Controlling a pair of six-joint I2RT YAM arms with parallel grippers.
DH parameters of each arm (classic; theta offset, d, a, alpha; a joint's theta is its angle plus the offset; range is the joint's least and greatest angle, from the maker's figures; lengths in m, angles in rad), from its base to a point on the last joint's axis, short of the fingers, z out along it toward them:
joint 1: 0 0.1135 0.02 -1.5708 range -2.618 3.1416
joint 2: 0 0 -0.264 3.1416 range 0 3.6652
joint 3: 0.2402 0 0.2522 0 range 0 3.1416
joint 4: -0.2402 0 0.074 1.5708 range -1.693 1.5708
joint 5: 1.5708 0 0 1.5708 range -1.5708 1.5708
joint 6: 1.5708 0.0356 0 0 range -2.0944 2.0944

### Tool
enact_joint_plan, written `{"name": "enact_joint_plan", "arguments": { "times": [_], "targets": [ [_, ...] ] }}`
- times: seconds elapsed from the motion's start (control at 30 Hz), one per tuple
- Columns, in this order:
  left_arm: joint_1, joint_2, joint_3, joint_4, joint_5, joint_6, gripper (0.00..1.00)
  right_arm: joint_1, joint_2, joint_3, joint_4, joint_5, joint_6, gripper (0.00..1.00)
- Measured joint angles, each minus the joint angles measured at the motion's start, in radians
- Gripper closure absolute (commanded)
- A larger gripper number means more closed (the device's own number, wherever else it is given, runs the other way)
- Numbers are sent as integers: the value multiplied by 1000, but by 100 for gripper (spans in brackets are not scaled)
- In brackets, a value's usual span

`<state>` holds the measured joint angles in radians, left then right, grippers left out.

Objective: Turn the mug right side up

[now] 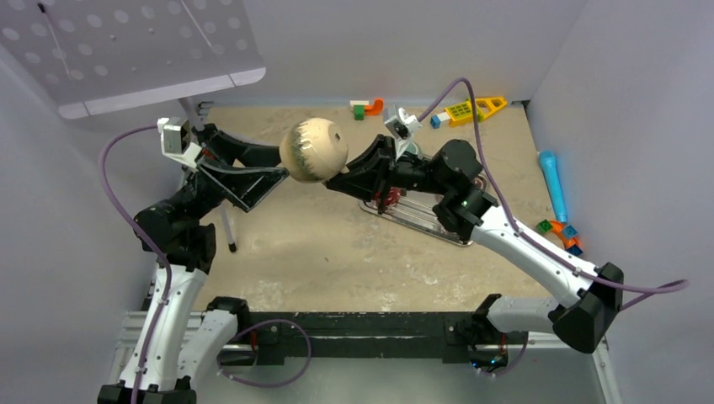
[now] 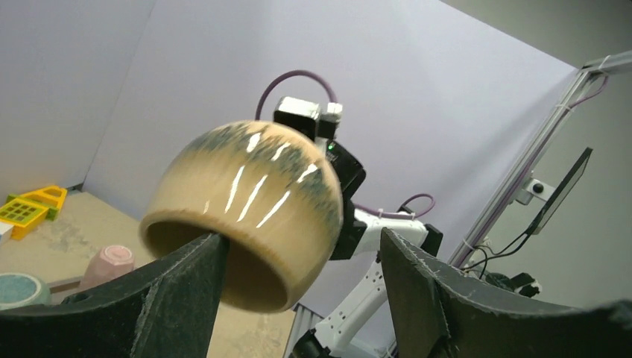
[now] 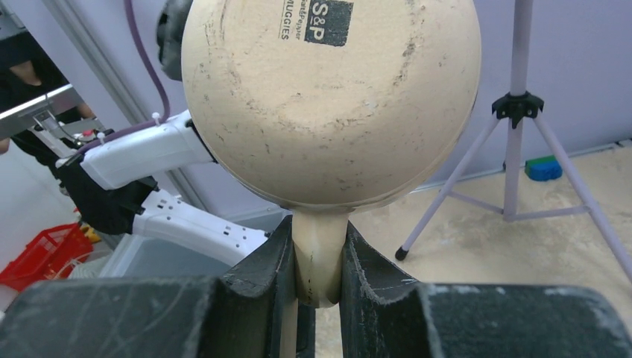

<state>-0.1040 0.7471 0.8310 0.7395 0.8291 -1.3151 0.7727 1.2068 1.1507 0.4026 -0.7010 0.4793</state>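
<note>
A beige mug (image 1: 313, 150) with a dark-speckled glaze hangs in the air over the middle of the table, its flat base turned up toward the top camera. My right gripper (image 3: 319, 261) is shut on the mug's handle (image 3: 319, 246), below the printed base (image 3: 328, 97). From the right it reaches the mug (image 2: 253, 194) in the top view (image 1: 338, 177). My left gripper (image 2: 304, 237) stands open at the mug's mouth, which faces down and toward it. One left finger (image 2: 186, 283) overlaps the rim; whether it touches I cannot tell. The left gripper (image 1: 282, 172) meets the mug from the left.
A white tripod (image 3: 514, 104) stands left of centre (image 1: 226, 223). A clear tray (image 1: 421, 217) lies under the right arm. Toy blocks and a yellow toy (image 1: 471, 108) sit at the back wall, a teal tool (image 1: 553, 181) at the right. A pink cup (image 2: 108, 262) rests on the table.
</note>
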Motion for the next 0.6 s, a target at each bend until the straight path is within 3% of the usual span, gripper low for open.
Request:
{"name": "enact_joint_plan", "arguments": {
  "times": [0.1, 0.23, 0.33, 0.4, 0.43, 0.47, 0.5, 0.6],
  "targets": [
    [-13, 8, 31, -10, -17, -13, 27, 8, 43, 0, 25, -3, 18, 100],
    [-29, 9, 32, -48, -36, -21, 47, 20, 68, 3, 67, -8, 29, 100],
    [-35, 12, 31, -90, -52, -27, 54, 27, 101, 16, 101, -37, 44, 100],
    [-35, 13, 31, -105, -58, -29, 75, 28, 129, 24, 120, -50, 54, 100],
    [-36, 13, 31, -113, -61, -36, 93, 25, 144, 27, 132, -56, 57, 100],
    [-38, 12, 31, -121, -66, -50, 100, 25, 159, 27, 144, -60, 56, 100],
    [-46, 12, 31, -131, -66, -76, 100, 26, 177, 28, 151, -63, 53, 98],
    [-66, 2, 24, -158, -40, -82, 100, 34, 212, 26, 149, -77, 71, 55]
  ]
}}
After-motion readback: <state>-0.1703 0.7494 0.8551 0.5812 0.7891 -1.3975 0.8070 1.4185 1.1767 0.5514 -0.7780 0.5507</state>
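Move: The right hand already holds the mug by its handle; the mug's body lies about 6 cm left, 2 cm ahead and 3 cm above that hand. From the open left hand, the mug is some 5 cm to the right, 4 cm ahead and 3 cm up. Far below, roughly 38 cm under the right hand, the red mug stands about 15 cm ahead and 10 cm right, the green mug 20 ahead and 14 right. The right hand brings the mug about 5 cm left and down; the left fingers close, pinching its rim. ##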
